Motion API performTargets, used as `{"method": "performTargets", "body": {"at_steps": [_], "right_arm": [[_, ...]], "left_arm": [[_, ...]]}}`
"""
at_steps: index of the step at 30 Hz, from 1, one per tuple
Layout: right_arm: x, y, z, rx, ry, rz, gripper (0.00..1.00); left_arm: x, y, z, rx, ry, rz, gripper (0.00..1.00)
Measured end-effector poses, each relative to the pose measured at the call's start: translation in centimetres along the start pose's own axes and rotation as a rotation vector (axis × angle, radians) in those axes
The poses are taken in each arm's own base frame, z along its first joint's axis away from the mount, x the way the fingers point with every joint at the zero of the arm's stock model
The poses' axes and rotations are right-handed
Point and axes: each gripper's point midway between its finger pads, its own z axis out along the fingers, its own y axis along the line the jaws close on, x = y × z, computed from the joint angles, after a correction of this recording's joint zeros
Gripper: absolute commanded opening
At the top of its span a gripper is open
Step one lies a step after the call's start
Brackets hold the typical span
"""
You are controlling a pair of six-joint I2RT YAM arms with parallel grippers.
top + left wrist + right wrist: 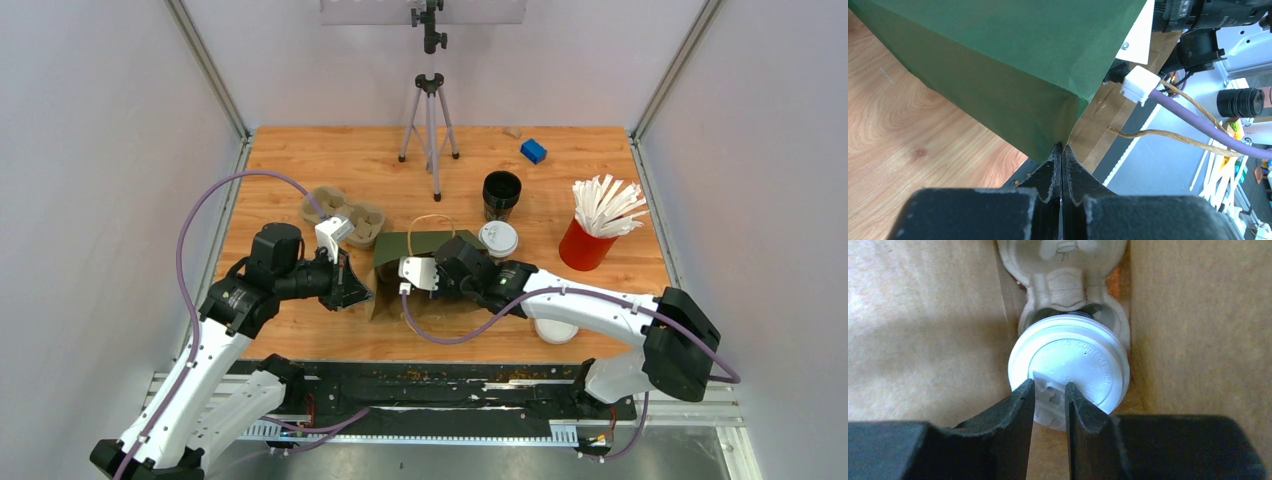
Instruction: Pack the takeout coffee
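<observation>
A green paper bag (432,245) stands open at the table's middle. My left gripper (1062,146) is shut on a corner of its rim (1068,135), seen at the bag's left in the top view (352,285). My right gripper (1049,387) reaches down inside the bag, its fingers opening at the raised spout of a takeout coffee's white lid (1070,360). That cup sits in a pulp carrier (1068,285) on the bag's floor. A second takeout coffee (498,238) with a white lid stands on the table just right of the bag.
A stack of lidless black cups (501,193) stands behind the bag. A red cup of white sticks (598,228) is at the right and a loose white lid (556,331) lies near the front. Another pulp carrier (345,215), a tripod (430,130) and a blue block (533,151) are further back.
</observation>
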Motion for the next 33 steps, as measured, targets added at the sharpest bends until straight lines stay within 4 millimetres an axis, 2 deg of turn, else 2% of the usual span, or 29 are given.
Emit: {"method": "performTargets", "body": {"at_steps": [3, 7, 13, 21, 25, 30, 33], "right_arm": [[0.0, 0.5, -0.7, -0.032, -0.010, 0.006, 0.41], [-0.9, 0.7, -2.5, -0.082, -0.042, 0.015, 0.45], [-4.1, -0.1, -5.4, -0.147, -0.136, 0.051, 0.53], [-7.6, -0.1, -8.9, -0.240, -0.240, 0.109, 0.59], [-9.8, -0.9, -11.3, -0.244, -0.318, 0.147, 0.58], [-12.6, -3.2, -15.1, -0.195, -0.456, 0.232, 0.56], [-14.2, -4.8, -17.0, -0.150, -0.537, 0.284, 0.63]], "left_arm": [[0.0, 0.1, 0.0, -0.008, 0.001, -0.002, 0.00], [-0.2, 0.6, 0.0, -0.035, 0.002, -0.007, 0.00], [-0.5, 0.9, 0.1, -0.056, 0.010, -0.016, 0.00], [-1.4, 1.2, -0.1, -0.091, 0.006, -0.021, 0.00], [-1.5, 1.2, 0.0, -0.095, 0.010, -0.027, 0.00], [-1.4, 1.3, 0.0, -0.097, 0.016, -0.036, 0.00], [-1.4, 1.3, 0.1, -0.099, 0.021, -0.043, 0.00]]}}
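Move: My right hand is down inside the bag; the packed cup's white lid lies about 3 cm ahead, 2 cm left and 2 cm below its fingertips. The carrier's empty pocket is some 9 cm to the left of that lid, and the other lidded cup stands outside, about 10 cm ahead and 11 cm right of the same hand. My left hand holds the bag's corner in its fingertips, with the packed cup's lid roughly 9 cm ahead, 15 cm right and 12 cm below. I draw my right hand back and then mostly up, away from the packed cup's lid and out through the bag's mouth, rising about 20 cm while coming back 8 and drifting a little left. Its fingers spread wider and swing up some 35 degrees to point more to the left. My left hand keeps its pinch on the bag's corner and eases it forward about 2 cm. ##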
